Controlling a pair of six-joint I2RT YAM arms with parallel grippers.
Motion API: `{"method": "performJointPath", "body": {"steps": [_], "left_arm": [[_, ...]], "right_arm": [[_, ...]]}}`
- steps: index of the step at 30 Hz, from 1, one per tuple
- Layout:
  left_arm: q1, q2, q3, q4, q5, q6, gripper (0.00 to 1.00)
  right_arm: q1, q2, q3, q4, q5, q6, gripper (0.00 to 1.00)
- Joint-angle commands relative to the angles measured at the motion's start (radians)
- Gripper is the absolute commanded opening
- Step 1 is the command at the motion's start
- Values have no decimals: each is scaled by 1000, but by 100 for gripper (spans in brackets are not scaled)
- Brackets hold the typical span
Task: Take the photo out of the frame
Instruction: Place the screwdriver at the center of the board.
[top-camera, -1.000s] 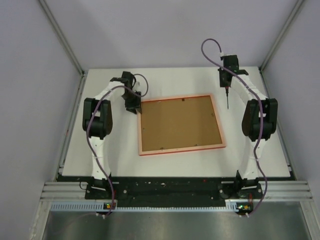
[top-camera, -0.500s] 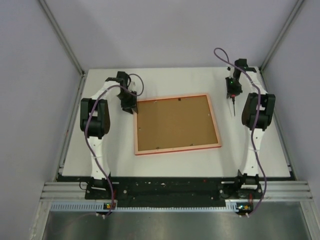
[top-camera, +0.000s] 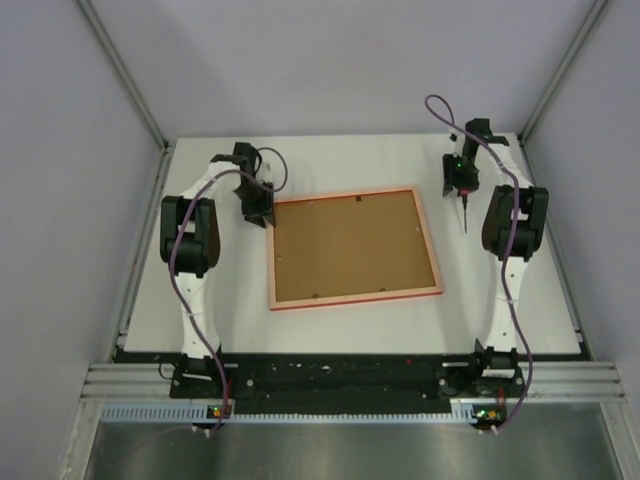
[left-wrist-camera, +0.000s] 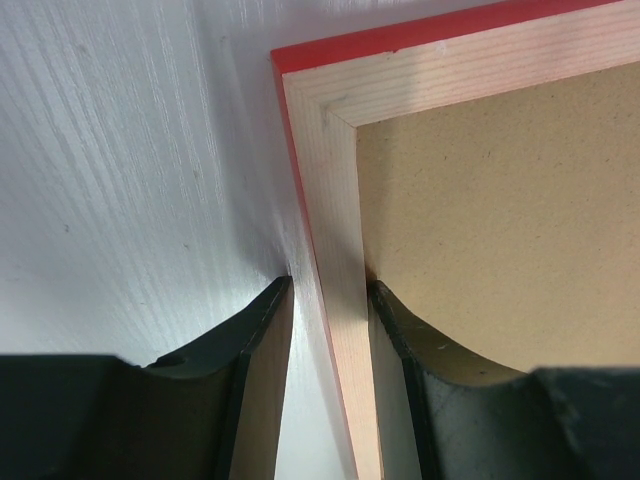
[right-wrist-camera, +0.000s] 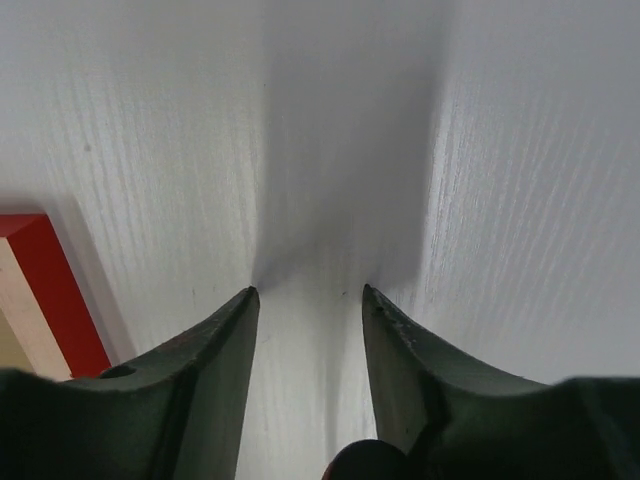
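The frame (top-camera: 355, 298) lies face down in the middle of the table, its pale rim around a brown backing board (top-camera: 350, 248). The photo is hidden beneath that board. My left gripper (top-camera: 262, 215) stands at the frame's far left corner. In the left wrist view, the left gripper (left-wrist-camera: 328, 282) is open astride the frame's left rim (left-wrist-camera: 338, 200). One finger rests on the backing board (left-wrist-camera: 500, 200) against the rim's inner edge; the other is on the table, a thin gap from the red outer edge. My right gripper (top-camera: 464, 212) (right-wrist-camera: 308, 290) is open over bare table, right of the frame's red corner (right-wrist-camera: 60, 290).
White tabletop (top-camera: 350, 160) between grey walls, with metal rails along both sides. Both arm bases stand on the black strip at the near edge (top-camera: 340, 375).
The frame has slid left and turned a little with the left gripper at its corner. The right gripper has come down toward the table, and its jaws have parted.
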Motion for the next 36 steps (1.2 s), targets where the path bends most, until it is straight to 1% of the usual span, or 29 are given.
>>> {"method": "performJointPath", "body": {"steps": [1, 3, 4, 6, 13, 14, 16, 17, 18, 23, 25, 27, 28, 32, 36], "left_arm": [[7, -52, 5, -18, -43, 20, 41], [7, -57, 5, -20, -45, 20, 41], [7, -57, 5, -20, -46, 20, 41], [7, -61, 5, -20, -43, 20, 41], [7, -72, 10, -20, -45, 24, 41], [7, -75, 13, -20, -46, 26, 41], [7, -81, 14, -18, -48, 27, 42], [7, -84, 17, -20, -48, 29, 44], [7, -87, 20, -21, -50, 30, 50], [7, -106, 55, -29, -42, 50, 71], [7, -110, 92, -46, -28, 63, 77], [7, -120, 123, -58, -8, 78, 79], [7, -126, 134, -64, -2, 87, 79], [6, -166, 138, -95, 19, 132, 79], [6, -239, 57, -109, 30, 203, 79]], "right_arm": [[9, -5, -72, 29, -9, 15, 51], [9, -15, -77, 32, -9, 17, 56], [9, -19, -82, 34, -10, 15, 56], [9, -27, -92, 37, -18, 14, 60], [9, -67, -111, 52, -19, 15, 66], [9, -74, -111, 57, -19, 15, 71], [9, -94, -108, 61, -36, 14, 72], [9, -104, -105, 61, -45, 12, 72], [8, -110, -105, 61, -58, 11, 73], [15, -154, -114, 64, -88, 1, 75], [15, -182, -114, 72, -99, 1, 76], [17, -219, -114, 77, -105, -2, 78], [17, -237, -112, 78, -107, -3, 83], [21, -324, -137, 77, -136, -32, 84], [32, -442, -221, 75, -217, -106, 84]]}}
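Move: The screwdriver lies shaft-back at the right hand, its middle about 5 cm behind the hand point, level sideways and 1 cm lower; the frame's middle is roughly 27 cm to that hand's left and 14 cm back. The left hand stands astride the frame's left bar, with the frame's middle some 22 cm to its right and 7 cm back; from it the screwdriver is about 49 cm to the right and 2 cm ahead. The right fingers, already parting around the screwdriver handle, open wide while that hand eases a little left and back low over the table, then it climbs quickly to about 8.5 cm up, clear of the handle, its fingertips tilting forward some 10 degrees. The left hand stays almost still astride the frame's bar at first, then opens wider and lifts off it, up about 7.5 cm and slightly forward, with a similar forward tilt of the fingertips. ##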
